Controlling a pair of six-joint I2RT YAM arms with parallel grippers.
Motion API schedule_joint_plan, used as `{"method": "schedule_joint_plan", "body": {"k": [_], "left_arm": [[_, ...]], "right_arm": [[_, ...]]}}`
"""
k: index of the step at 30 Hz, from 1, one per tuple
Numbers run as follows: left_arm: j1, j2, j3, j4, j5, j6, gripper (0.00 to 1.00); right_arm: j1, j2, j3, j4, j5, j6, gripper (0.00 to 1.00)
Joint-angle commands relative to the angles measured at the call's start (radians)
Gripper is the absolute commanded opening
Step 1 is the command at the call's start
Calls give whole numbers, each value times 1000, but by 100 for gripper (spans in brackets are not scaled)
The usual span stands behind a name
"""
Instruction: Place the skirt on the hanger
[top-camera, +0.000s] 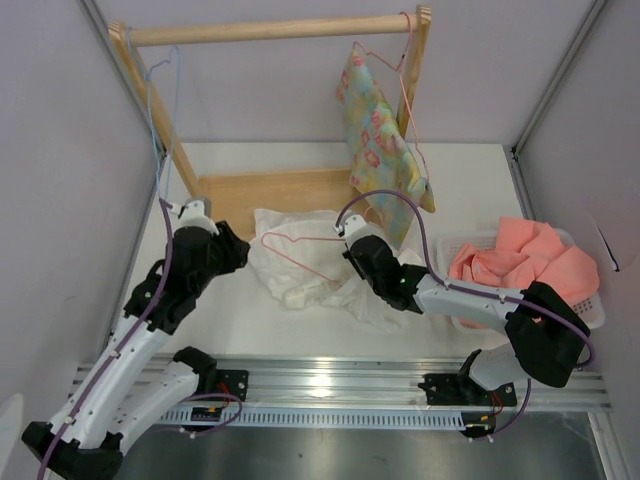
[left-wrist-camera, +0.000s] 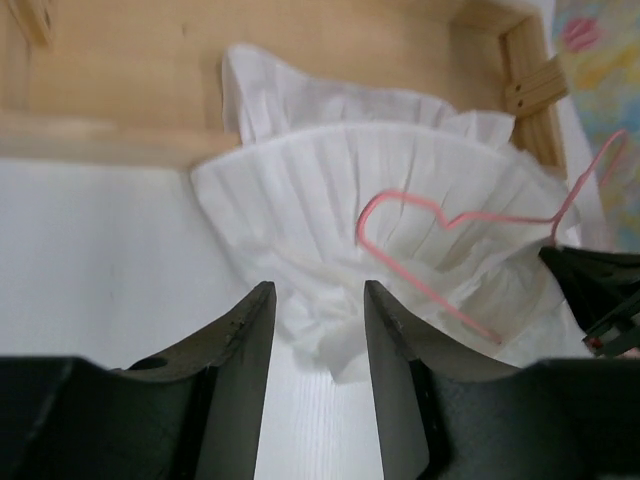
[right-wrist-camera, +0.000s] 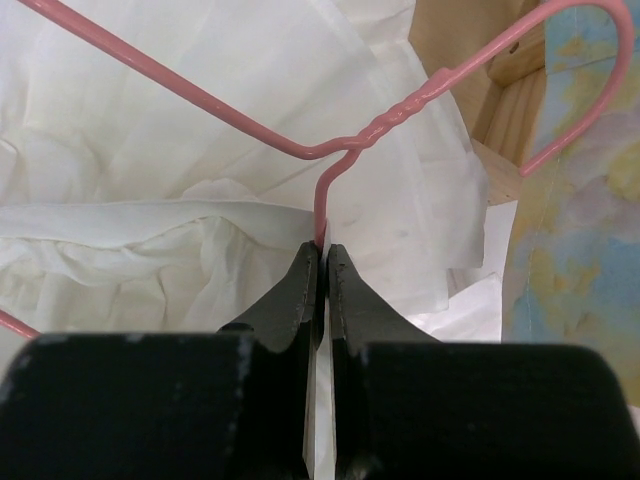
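Note:
The white pleated skirt (top-camera: 300, 268) lies crumpled on the table in front of the wooden rack, partly over its base board. It also shows spread out in the left wrist view (left-wrist-camera: 330, 190) and fills the right wrist view (right-wrist-camera: 150, 150). The pink wire hanger (top-camera: 264, 240) rests on top of the skirt, its hook (right-wrist-camera: 590, 60) pointing toward the rack. My right gripper (top-camera: 346, 238) (right-wrist-camera: 322, 248) is shut on the hanger wire (right-wrist-camera: 320, 205) just below the twisted neck. My left gripper (top-camera: 243, 254) (left-wrist-camera: 318, 292) is open at the skirt's left edge, nothing between its tips.
A wooden clothes rack (top-camera: 270, 30) stands at the back, its base board (top-camera: 270, 188) on the table. A floral garment (top-camera: 385, 140) hangs from it on the right and a light blue hanger (top-camera: 160, 95) on the left. A white basket (top-camera: 592, 312) holding salmon-pink cloth (top-camera: 525, 258) sits at the right.

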Motion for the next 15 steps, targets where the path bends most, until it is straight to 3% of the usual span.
{"method": "schedule_joint_plan", "body": {"k": [1,6,15], "left_arm": [[6,-51,-162,-10,56,-178,47],[-30,-112,-319,119,179,-241,44],[-277,17,-391,259,21,-252,50]], "right_arm": [[3,2,52,-9,45,44,0],[5,12,78,-27,56,50,0],[5,25,100,-41,54,56,0]]}}
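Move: The skirt's near corner lies on the table about 21 cm below the left hand, some 7 cm to its right and about 1 cm back. The hanger's left shoulder, above the skirt, is roughly 11 cm ahead of the left hand, 4 cm right and 12 cm lower. From the right hand, which already holds the hanger's neck, the skirt's near corner is about 13 cm left, 5 cm back and 10 cm down. Drop the left gripper quickly, about 13 cm down and some 6 cm back, then carry it 6 cm to the right towards the skirt's near corner. Tip its fingers some 15 degrees further down and turn them slightly clockwise, leaving them half open. Keep the right gripper shut on the hanger's neck, practically in place. ##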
